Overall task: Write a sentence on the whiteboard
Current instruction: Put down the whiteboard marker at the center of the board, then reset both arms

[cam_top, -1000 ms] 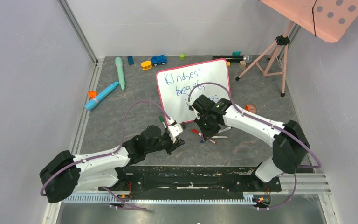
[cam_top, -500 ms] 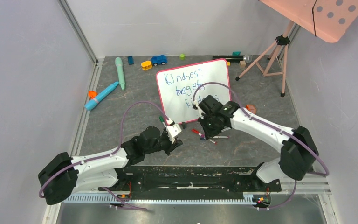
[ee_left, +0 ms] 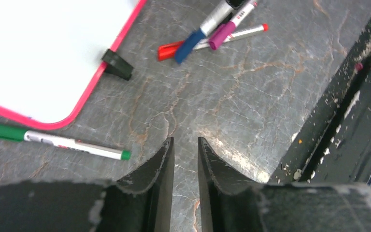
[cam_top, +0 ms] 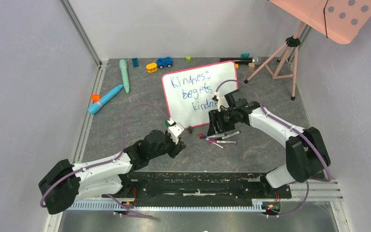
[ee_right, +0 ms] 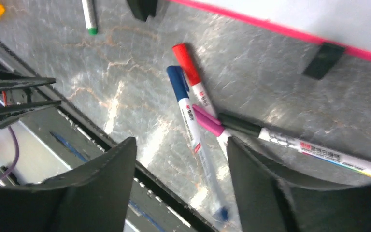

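Note:
The whiteboard (cam_top: 178,108) with its pink-red frame stands tilted at mid-table. The sentence (cam_top: 189,80) is in blue: "Kindness begets kindn", its end hidden by my right arm. My right gripper (ee_right: 181,141) hovers open, just in front of the board's lower right corner. A blue marker (ee_right: 187,113) lies on the table under its wide jaws, beside red (ee_right: 193,77), pink (ee_right: 208,123) and black (ee_right: 309,149) markers. My left gripper (ee_left: 186,142) is open by a narrow gap with nothing in it, low over bare table near the board's lower left corner (ee_left: 53,123).
A green marker (ee_left: 53,139) lies by the board's lower left corner, next to a black clip foot (ee_left: 117,65). Toys line the back: a teal pen (cam_top: 105,99), a mint tube (cam_top: 124,75), a blue car (cam_top: 164,62). A tripod (cam_top: 285,58) stands back right.
My right gripper has swung right off the board's writing, opened, and let the blue marker drop among the other markers. The third line now shows more. My left gripper edged back-left.

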`<act>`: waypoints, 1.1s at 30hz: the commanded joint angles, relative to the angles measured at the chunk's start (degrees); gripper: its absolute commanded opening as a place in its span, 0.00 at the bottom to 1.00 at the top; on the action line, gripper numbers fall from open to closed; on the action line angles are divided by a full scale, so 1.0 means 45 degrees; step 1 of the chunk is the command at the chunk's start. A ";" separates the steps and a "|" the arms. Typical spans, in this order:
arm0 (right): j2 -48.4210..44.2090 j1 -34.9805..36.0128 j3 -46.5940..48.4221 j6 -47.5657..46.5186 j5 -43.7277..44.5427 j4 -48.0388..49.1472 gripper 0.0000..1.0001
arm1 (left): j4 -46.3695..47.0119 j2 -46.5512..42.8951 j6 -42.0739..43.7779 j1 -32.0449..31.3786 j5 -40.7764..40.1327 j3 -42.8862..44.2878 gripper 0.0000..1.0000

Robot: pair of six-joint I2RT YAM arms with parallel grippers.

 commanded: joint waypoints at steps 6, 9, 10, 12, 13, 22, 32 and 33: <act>-0.1995 -0.1526 -0.1136 -0.0020 0.1304 0.1857 0.90 | -0.0343 -0.1281 -0.1358 0.1583 -0.0378 0.0268 0.44; -0.3603 -0.1961 -0.2132 0.0017 0.2552 0.2400 0.92 | -0.0864 -0.1729 -0.1260 0.1980 -0.0609 0.0408 0.49; -0.4241 -0.2135 -0.2638 0.0072 0.3037 0.2642 0.92 | -0.0986 -0.1858 -0.1224 0.2139 -0.0921 0.0435 0.50; -0.5651 -0.2403 -0.3414 0.0200 0.4469 0.3011 0.93 | -0.1202 -0.2166 -0.1324 0.2443 -0.1414 0.0446 0.57; -0.6333 -0.2513 -0.3718 0.0171 0.5273 0.3138 0.93 | -0.1301 -0.2316 -0.1448 0.2584 -0.1904 0.0451 0.64; -1.0249 -0.2592 -0.8136 0.0369 1.2930 0.6825 0.89 | -0.1955 -0.2900 -0.1811 0.4842 -0.3781 0.0340 0.81; -1.1140 -0.2638 -1.2179 -0.2050 1.4726 1.3677 0.98 | -0.0285 -0.1800 0.0283 0.7125 -0.4168 0.0184 0.81; -1.0773 -0.2684 -1.2352 -0.2321 1.4471 1.4350 0.98 | 0.0162 -0.1390 0.0766 0.7175 -0.4067 0.0289 0.79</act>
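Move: The blue whiteboard marker sits just below the half-open right fingers, about 6 cm down, 3 cm left and 1 cm back. From that hand, the black marker is some 4 cm right and 1 cm back, the whiteboard's middle 20 cm ahead and 9 cm left, the orange piece 9 cm ahead and 19 cm right. From the left hand the blue marker lies 17 cm right and 6 cm ahead; the green marker is 9 cm ahead, 4 cm left. Spread the right fingers wide to leave the blue marker, and sweep that hand about 25 cm right, arcing up some 5 cm and back down, turning clockwise while the fingers swing up from pointing down. Draw the left gripper away from the markers too, 18 cm left and 11 cm forward and slightly up, opening it and turning it some 50 degrees counter-clockwise. ##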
